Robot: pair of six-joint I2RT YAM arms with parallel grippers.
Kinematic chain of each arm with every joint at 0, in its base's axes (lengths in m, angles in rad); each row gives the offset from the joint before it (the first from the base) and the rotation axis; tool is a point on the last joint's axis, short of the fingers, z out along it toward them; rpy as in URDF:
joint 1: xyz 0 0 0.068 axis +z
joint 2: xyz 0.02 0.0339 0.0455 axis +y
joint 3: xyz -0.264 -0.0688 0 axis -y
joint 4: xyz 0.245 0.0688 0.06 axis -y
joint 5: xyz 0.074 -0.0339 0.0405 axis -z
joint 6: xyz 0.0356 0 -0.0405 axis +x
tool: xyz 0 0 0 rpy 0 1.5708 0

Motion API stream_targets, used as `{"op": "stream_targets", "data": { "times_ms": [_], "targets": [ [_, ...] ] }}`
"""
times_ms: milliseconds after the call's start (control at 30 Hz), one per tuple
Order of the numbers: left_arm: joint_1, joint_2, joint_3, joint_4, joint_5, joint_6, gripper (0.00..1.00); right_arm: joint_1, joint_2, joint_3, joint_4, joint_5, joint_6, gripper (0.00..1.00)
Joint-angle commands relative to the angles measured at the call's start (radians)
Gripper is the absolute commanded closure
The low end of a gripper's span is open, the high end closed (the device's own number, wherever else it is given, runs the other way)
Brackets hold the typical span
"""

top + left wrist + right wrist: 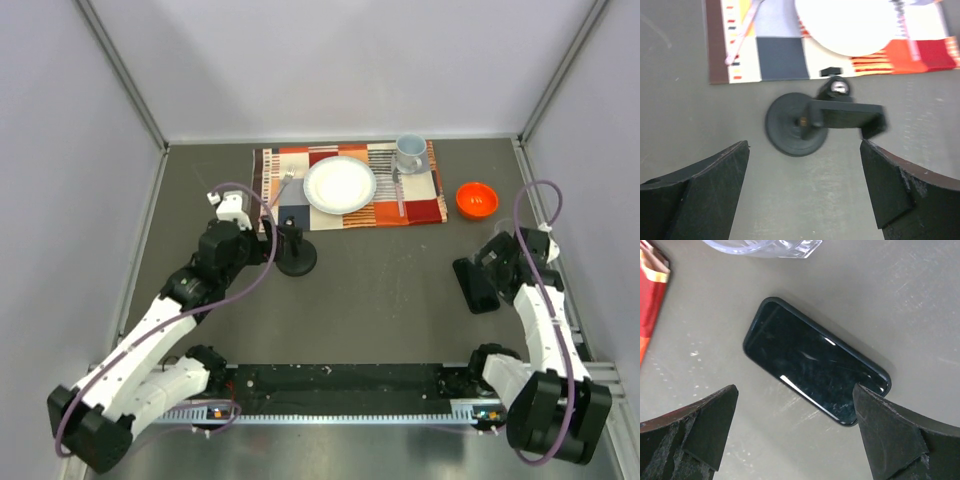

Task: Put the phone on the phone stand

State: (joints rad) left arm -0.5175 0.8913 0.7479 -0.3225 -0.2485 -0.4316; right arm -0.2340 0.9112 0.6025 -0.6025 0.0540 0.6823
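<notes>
The phone lies flat on the grey table at the right, and fills the middle of the right wrist view. My right gripper hovers over it, open and empty, its right fingertip over the phone's near corner. The phone stand stands left of centre, just in front of the placemat. In the left wrist view its disc base and cradle are just ahead of my left gripper. My left gripper is open and empty, close to the stand's left.
A patterned placemat at the back holds a white plate, a cup, a fork and a knife. An orange bowl sits to its right. Enclosure walls stand on three sides.
</notes>
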Motion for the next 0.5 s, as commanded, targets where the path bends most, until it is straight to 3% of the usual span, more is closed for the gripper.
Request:
{"op": "stream_targets", "data": {
  "times_ms": [0,300,467],
  "targets": [
    [0.002,-0.162,0.005,0.079,0.207,0.059,0.01,-0.011,0.112,0.049,0.102,0.036,-0.116,0.01],
    [-0.006,-0.296,0.047,0.069,0.478,0.162,0.02,-0.014,0.212,0.071,0.254,0.043,-0.257,0.01],
    [-0.047,-0.316,0.105,0.011,0.471,0.261,0.02,-0.034,0.348,0.089,0.299,-0.028,-0.291,0.01]
  ]
}}
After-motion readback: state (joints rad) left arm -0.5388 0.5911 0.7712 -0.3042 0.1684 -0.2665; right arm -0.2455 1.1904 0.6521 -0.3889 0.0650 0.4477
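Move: From my open right hand the phone lies almost straight below, about 7 cm down and 1 cm ahead and left. The glass stands some 12 cm ahead and 4 cm right of that hand, with the orange bowl about 25 cm ahead and 3 cm right. My open left hand has the phone stand some 6 cm ahead, 4 cm right and 12 cm below; the plate is roughly 27 cm ahead and 16 cm right of it. I pull my empty left hand up and back from the phone stand, about 9 cm up and 7 cm back, drifting right as I swing it nearly 30 degrees clockwise and tip its fingers upward. Meanwhile my right hand, fingers still wide open, first sinks a couple of centimetres, then slides about 4 cm forward and slightly right over the phone towards the glass, turning about 10 degrees. ##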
